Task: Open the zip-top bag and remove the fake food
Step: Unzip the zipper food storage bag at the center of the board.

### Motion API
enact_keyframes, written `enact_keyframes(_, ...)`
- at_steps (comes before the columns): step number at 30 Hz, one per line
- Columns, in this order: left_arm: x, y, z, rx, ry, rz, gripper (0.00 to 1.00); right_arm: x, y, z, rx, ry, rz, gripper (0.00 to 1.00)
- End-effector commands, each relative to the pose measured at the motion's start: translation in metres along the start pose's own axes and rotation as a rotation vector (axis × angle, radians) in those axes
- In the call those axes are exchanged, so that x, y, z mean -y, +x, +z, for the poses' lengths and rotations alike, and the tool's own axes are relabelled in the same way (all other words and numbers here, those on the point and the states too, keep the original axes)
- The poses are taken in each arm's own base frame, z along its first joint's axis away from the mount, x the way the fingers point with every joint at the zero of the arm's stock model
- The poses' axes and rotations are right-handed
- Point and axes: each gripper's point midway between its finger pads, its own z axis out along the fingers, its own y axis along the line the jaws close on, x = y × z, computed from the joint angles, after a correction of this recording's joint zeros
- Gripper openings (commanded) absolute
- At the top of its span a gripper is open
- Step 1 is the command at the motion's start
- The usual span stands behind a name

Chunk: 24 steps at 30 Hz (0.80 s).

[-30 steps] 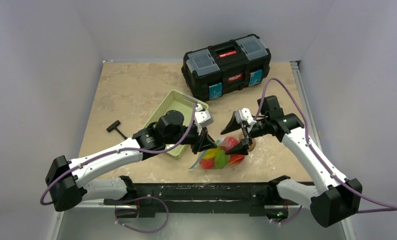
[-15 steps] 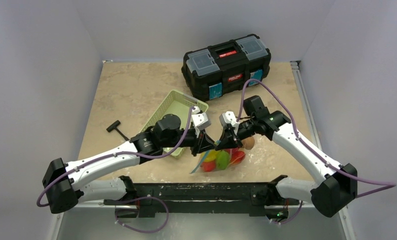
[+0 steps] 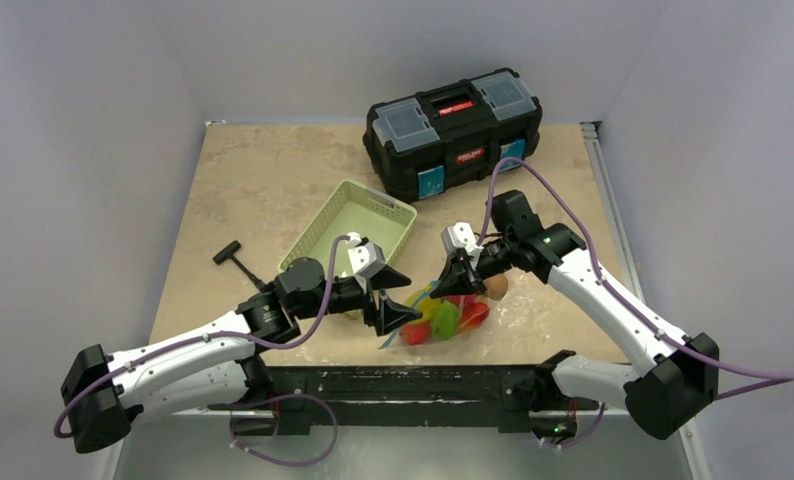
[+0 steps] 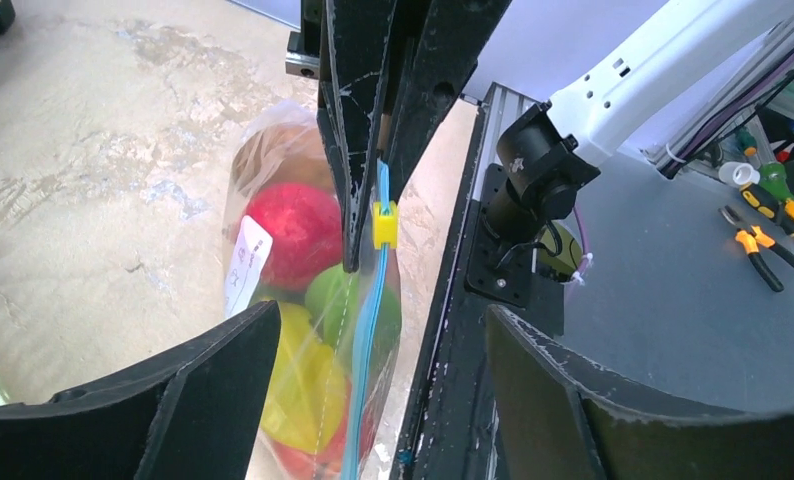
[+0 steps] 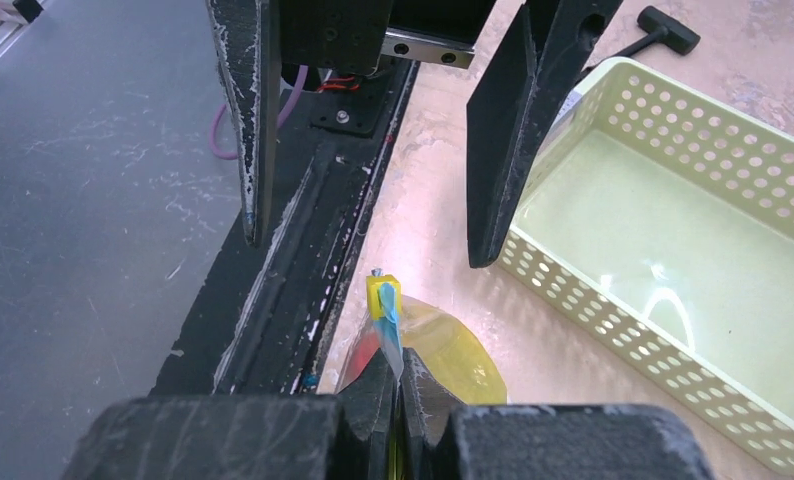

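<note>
The zip-top bag (image 3: 441, 316) hangs near the table's front edge, its teal strip (image 4: 363, 380) running upright with a yellow slider (image 4: 385, 223) on it. Red (image 4: 298, 230), green (image 4: 325, 300) and yellow (image 4: 303, 385) fake food shows through the clear plastic. My right gripper (image 3: 445, 288) is shut on the strip just above the slider (image 5: 383, 297), its fingertips (image 5: 378, 378) pinching the teal edge. My left gripper (image 3: 411, 298) stands open just left of the bag, one finger on either side of the strip (image 4: 188, 400), touching nothing.
A pale green lattice basket (image 3: 353, 225) sits behind the left gripper, and a black toolbox (image 3: 453, 130) stands at the back. A small black T-handle (image 3: 233, 257) lies to the left. The black base rail (image 3: 403, 380) runs just in front of the bag.
The right gripper came in and shut on the zip strip. The left gripper then let go of the bag, opened and drew back to the left and nearer.
</note>
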Motion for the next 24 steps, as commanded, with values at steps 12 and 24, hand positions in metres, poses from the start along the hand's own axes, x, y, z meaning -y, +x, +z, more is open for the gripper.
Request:
enact_keyframes(12, 0.002, -0.039, 0.021, 0.17, 0.014, 0.089, 0.66, 0.001, -0.014, -0.003, 0.024, 0.011, -0.055, 0.0)
enact_keyframes(24, -0.001, -0.051, 0.025, 0.216, -0.022, 0.088, 0.47, 0.003, -0.013, -0.004, 0.019, 0.02, -0.051, 0.0)
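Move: The yellow zip slider lies about 5 cm to the right of the left hand, 1 cm ahead and nearly level with the fingers. The fake food in the bag sits some 8 cm right, 3 cm back and about 9 cm below this hand; the green basket's middle is roughly 12 cm left, 10 cm ahead and 13 cm below. From the right hand, which already pinches the bag at the zip, the slider is about 3 cm left, level in reach and height. Bring the left gripper right and forward towards the yellow slider, about 2 cm across and 1.5 cm out, dipping slightly before rising to end just above the starting height. Start narrowing the wide-open fingers around the slider, from about three-quarters to half open, while the right gripper stays put and keeps its pinch on the bag. ##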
